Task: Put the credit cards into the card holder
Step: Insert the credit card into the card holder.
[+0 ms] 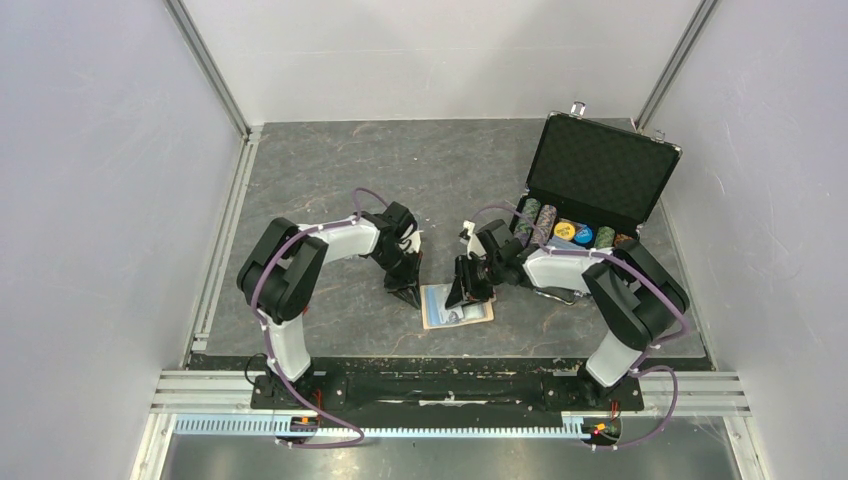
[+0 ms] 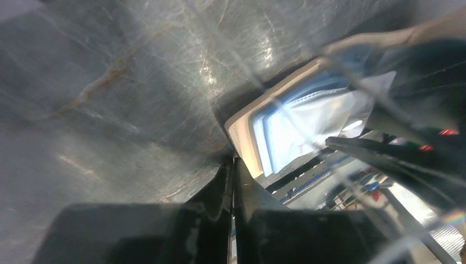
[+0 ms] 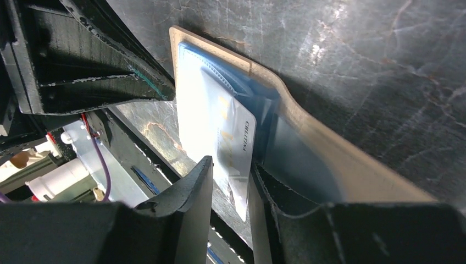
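The tan card holder point(image 1: 470, 314) lies unfolded on the dark table between the two arms, its light blue pockets facing up. In the right wrist view a pale glossy credit card point(image 3: 220, 124) sits partly inside a blue pocket of the card holder point(image 3: 329, 159). My right gripper point(image 3: 229, 165) straddles the card's free end with its jaws parted, and a gap shows beside the left finger point(image 3: 192, 192). My left gripper point(image 2: 233, 162) is shut, its tips pressed on the table against the card holder's tan corner point(image 2: 242, 137). I see only this one card.
An open black case point(image 1: 600, 165) holding poker chips point(image 1: 570, 232) stands at the back right, close behind the right arm. White walls close in the table on three sides. A metal rail point(image 1: 450, 385) carries both arm bases along the near edge.
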Action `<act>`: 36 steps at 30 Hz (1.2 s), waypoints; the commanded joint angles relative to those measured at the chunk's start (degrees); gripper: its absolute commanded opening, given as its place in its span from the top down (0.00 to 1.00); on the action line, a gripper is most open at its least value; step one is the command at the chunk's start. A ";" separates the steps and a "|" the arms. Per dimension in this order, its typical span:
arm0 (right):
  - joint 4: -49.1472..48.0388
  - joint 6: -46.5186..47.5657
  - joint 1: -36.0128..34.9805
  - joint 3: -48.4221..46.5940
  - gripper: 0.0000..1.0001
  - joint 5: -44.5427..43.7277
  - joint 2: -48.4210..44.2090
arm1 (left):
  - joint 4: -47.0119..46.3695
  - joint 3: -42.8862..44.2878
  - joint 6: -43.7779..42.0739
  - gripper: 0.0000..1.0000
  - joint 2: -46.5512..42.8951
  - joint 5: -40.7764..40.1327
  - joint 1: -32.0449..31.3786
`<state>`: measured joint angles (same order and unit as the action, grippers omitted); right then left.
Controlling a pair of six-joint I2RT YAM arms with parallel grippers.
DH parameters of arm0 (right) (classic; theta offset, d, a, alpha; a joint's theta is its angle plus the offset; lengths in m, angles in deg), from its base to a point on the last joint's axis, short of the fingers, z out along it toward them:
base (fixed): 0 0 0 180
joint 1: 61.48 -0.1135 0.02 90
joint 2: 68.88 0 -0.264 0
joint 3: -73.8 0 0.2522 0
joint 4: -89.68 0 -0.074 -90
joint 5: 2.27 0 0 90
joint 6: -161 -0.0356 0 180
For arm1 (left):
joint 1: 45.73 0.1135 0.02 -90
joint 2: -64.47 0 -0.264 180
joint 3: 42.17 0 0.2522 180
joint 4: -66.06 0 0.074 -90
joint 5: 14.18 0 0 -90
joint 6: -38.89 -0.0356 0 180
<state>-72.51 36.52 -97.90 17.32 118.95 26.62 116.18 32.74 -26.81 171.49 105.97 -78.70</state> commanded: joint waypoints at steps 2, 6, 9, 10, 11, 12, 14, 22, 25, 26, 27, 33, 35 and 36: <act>-1.28 -1.04 -1.15 -0.98 0.69 2.14 3.51 | -1.38 1.51 -1.37 0.98 2.62 0.12 -0.69; -9.04 -6.08 -1.19 -0.09 0.66 4.77 4.03 | -1.38 2.20 -0.92 0.98 2.55 0.44 -0.78; -11.95 -8.23 -1.19 0.01 0.63 5.85 4.44 | -1.38 2.22 -0.61 0.98 2.21 -0.02 -0.81; -12.57 -8.72 -1.19 0.01 0.63 6.22 4.66 | -1.38 2.27 -0.56 0.98 2.06 -0.32 -0.82; -12.92 -8.93 -1.18 -0.06 0.63 6.53 4.98 | -1.31 2.44 -0.60 0.98 1.83 -0.62 -0.81; -13.36 -9.14 -1.19 -0.14 0.63 6.78 5.36 | -1.04 2.71 -0.56 0.98 1.73 -1.11 -0.80; -14.49 -9.61 -1.22 -0.30 0.63 6.92 5.89 | -0.70 3.55 -0.55 0.98 1.61 -1.92 -0.82; -17.81 -10.96 -1.25 -3.34 0.65 7.10 8.74 | 1.57 8.15 -0.91 0.98 0.68 -6.89 1.08; -17.29 -9.61 -1.35 -5.00 0.60 7.40 9.51 | 3.07 10.03 -1.67 0.98 0.31 -8.84 2.09; -15.61 -8.25 -1.36 -5.96 0.55 6.93 9.37 | 3.61 10.47 -2.03 0.98 0.29 -9.83 2.25; -13.32 -6.75 -1.44 -6.74 0.49 5.96 9.12 | 4.24 10.94 -2.38 0.98 0.08 -10.94 2.32; -0.94 0.79 -1.63 -8.96 0.28 1.91 6.75 | 5.52 10.98 -3.31 0.98 -1.33 -12.68 2.39; 1.52 2.01 -1.63 -9.04 0.24 1.09 6.05 | 5.56 10.60 -3.12 0.98 -1.80 -12.28 2.38; 2.31 2.38 -1.59 -9.09 0.22 0.80 5.80 | 5.54 10.45 -3.05 0.98 -1.95 -12.05 2.39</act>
<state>-79.07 33.20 -99.63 8.95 124.59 34.08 121.49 42.68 -27.43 172.54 94.71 -76.34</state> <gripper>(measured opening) 0.748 0.029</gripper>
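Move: The open card holder lies almost under the right hand, its middle about 1 cm left, 1 cm back and 1 cm lower. The credit card sticking out of its left-hand pocket is centred some 3 cm left and 2 cm back of that hand, at fingertip height. The poker chip case stands some 25 cm to the right and 13 cm ahead. From the left hand, the holder's middle is about 8 cm right, 1 cm back and barely lower. The right hand travels about 5 cm left with its fingertips at the card's outer end, pushing the card along towards the pocket, then drifts forward and up some 2 cm while its fingers spread from a third to three-quarters open. The left hand keeps its shut fingertips beside the holder's left edge as a stop for the first half, then moves about 6 cm forward along that edge towards the far left corner, rising slightly. ##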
